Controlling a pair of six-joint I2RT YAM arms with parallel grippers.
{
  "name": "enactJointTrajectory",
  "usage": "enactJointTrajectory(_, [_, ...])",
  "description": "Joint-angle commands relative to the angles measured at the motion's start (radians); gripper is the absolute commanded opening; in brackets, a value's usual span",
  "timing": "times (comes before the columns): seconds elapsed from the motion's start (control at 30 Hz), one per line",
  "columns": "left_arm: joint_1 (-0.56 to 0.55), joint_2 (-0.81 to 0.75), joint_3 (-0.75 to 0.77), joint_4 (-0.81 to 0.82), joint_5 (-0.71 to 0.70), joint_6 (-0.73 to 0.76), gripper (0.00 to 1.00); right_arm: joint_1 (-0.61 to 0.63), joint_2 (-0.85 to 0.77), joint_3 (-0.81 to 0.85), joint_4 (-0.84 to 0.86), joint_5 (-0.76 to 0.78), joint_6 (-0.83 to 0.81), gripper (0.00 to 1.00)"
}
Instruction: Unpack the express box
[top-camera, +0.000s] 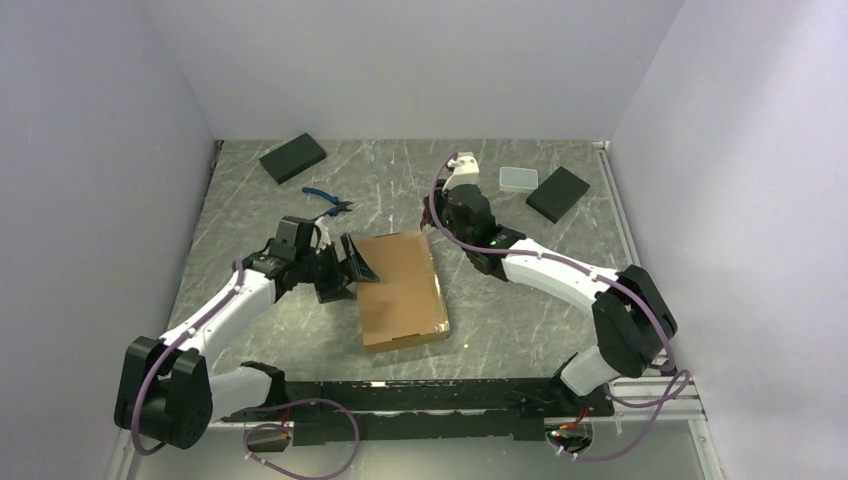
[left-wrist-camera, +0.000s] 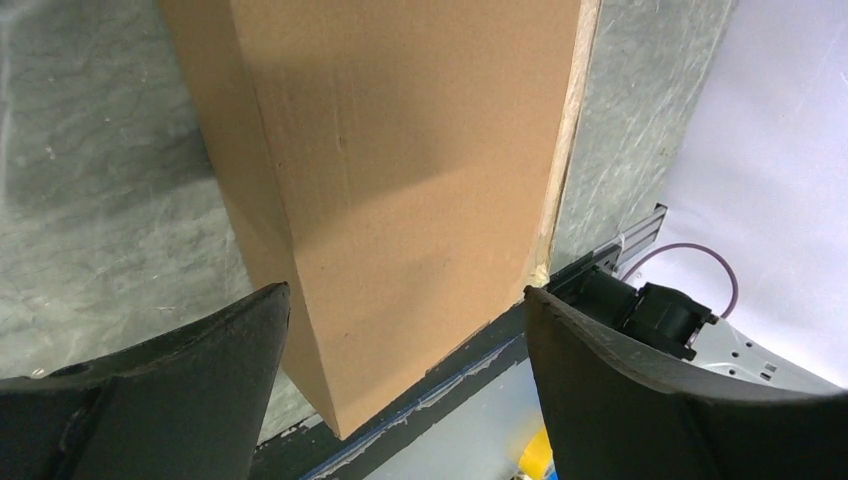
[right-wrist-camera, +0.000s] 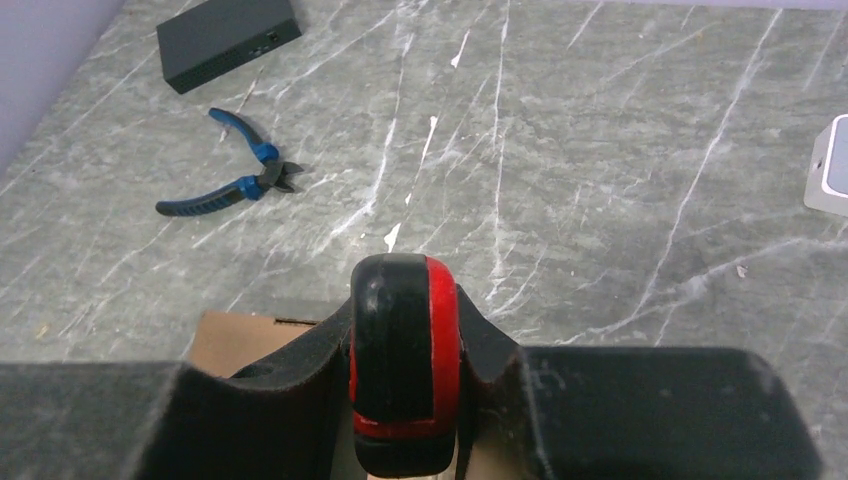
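The express box (top-camera: 402, 290) is a flat brown cardboard mailer lying closed on the marble table between the two arms. My left gripper (top-camera: 350, 268) is at the box's left edge and stands open. In the left wrist view its wide-apart fingers (left-wrist-camera: 150, 390) frame the box (left-wrist-camera: 400, 170) with nothing clamped between them (left-wrist-camera: 405, 292). My right gripper (top-camera: 440, 232) hovers at the box's far right corner. It is shut on a black-and-red tool handle (right-wrist-camera: 405, 360) between its pads (right-wrist-camera: 405, 340), and a corner of the box (right-wrist-camera: 240, 340) shows just beneath.
Blue-handled pliers (top-camera: 325, 200) (right-wrist-camera: 235, 180) lie behind the box. Black flat blocks rest at the back left (top-camera: 292, 157) (right-wrist-camera: 228, 38) and back right (top-camera: 558, 193). A small white-grey case (top-camera: 518, 179) (right-wrist-camera: 830, 170) is beside the right block. Walls close in three sides.
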Motion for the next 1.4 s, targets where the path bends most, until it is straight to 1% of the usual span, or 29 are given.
enactJointTrajectory(0.0, [-0.004,-0.027,0.093,-0.108,-0.072,0.063,0.91,0.003,0.015,0.057,0.092,0.04,-0.012,0.0])
enactJointTrajectory(0.1, [-0.003,-0.019,0.165,-0.153,-0.123,0.101,0.91,0.004,0.017,0.051,0.098,0.042,-0.021,0.0])
enactJointTrajectory(0.17, [-0.003,0.001,0.22,-0.157,-0.133,0.12,0.87,0.004,0.022,0.047,0.101,0.039,-0.02,0.0])
enactJointTrajectory(0.2, [0.0,0.02,0.245,-0.144,-0.12,0.126,0.83,0.004,0.024,0.045,0.103,0.038,-0.02,0.0])
enactJointTrajectory(0.23, [0.004,0.046,0.273,-0.125,-0.088,0.13,0.76,0.003,0.025,0.041,0.108,0.038,-0.02,0.0])
enactJointTrajectory(0.33, [0.015,0.164,0.362,-0.036,0.049,0.123,0.52,0.004,0.031,0.036,0.114,0.045,-0.018,0.0])
enactJointTrajectory(0.4, [0.016,0.27,0.431,0.02,0.134,0.11,0.38,0.004,0.035,0.038,0.109,0.051,-0.017,0.0])
enactJointTrajectory(0.47, [0.016,0.396,0.515,0.062,0.204,0.104,0.22,0.004,0.033,0.04,0.1,0.066,-0.016,0.0])
enactJointTrajectory(0.53, [0.016,0.492,0.578,0.084,0.243,0.093,0.08,0.005,0.027,0.037,0.099,0.075,-0.019,0.0])
enactJointTrajectory(0.6, [0.015,0.57,0.624,0.117,0.265,0.077,0.0,0.004,0.024,0.035,0.096,0.082,-0.02,0.0])
enactJointTrajectory(0.73, [0.002,0.687,0.678,0.172,0.288,0.048,0.0,0.004,0.018,0.024,0.105,0.08,-0.018,0.0])
enactJointTrajectory(0.87, [-0.033,0.733,0.684,0.248,0.301,0.035,0.0,0.003,0.016,0.016,0.116,0.07,-0.023,0.0])
enactJointTrajectory(1.0, [-0.039,0.763,0.688,0.255,0.277,0.05,0.0,0.005,0.023,0.012,0.128,0.064,-0.026,0.0])
enactJointTrajectory(1.13, [-0.039,0.799,0.699,0.22,0.243,0.082,0.0,0.006,0.026,0.006,0.135,0.05,-0.029,0.0])
enactJointTrajectory(1.37, [-0.039,0.841,0.684,0.227,0.238,0.069,0.0,0.006,0.044,0.022,0.122,0.069,-0.044,0.0])
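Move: The box's far right corner lies about 16 cm ahead of the left hand and 13 cm to its right, a couple of centimetres below. The box's middle is level with the hand, 8 cm to the right; the pliers lie some 27 cm ahead, 9 cm left. The knife in the right gripper hangs just above that corner, roughly 15 cm ahead and 14 cm right of the left hand. From the right hand the corner is straight below, about 12 cm down and 2 cm left. Lift the open left gripper about 7 cm off the box's left edge and swing it forward some 15 cm, shutting the fingers fully on the way. Then bring it down again while drifting right, 10 cm in all, turning clockwise about 15 degrees, until the closed fingertips come down on the taped far right corner. Keep the knife still in the right gripper. ##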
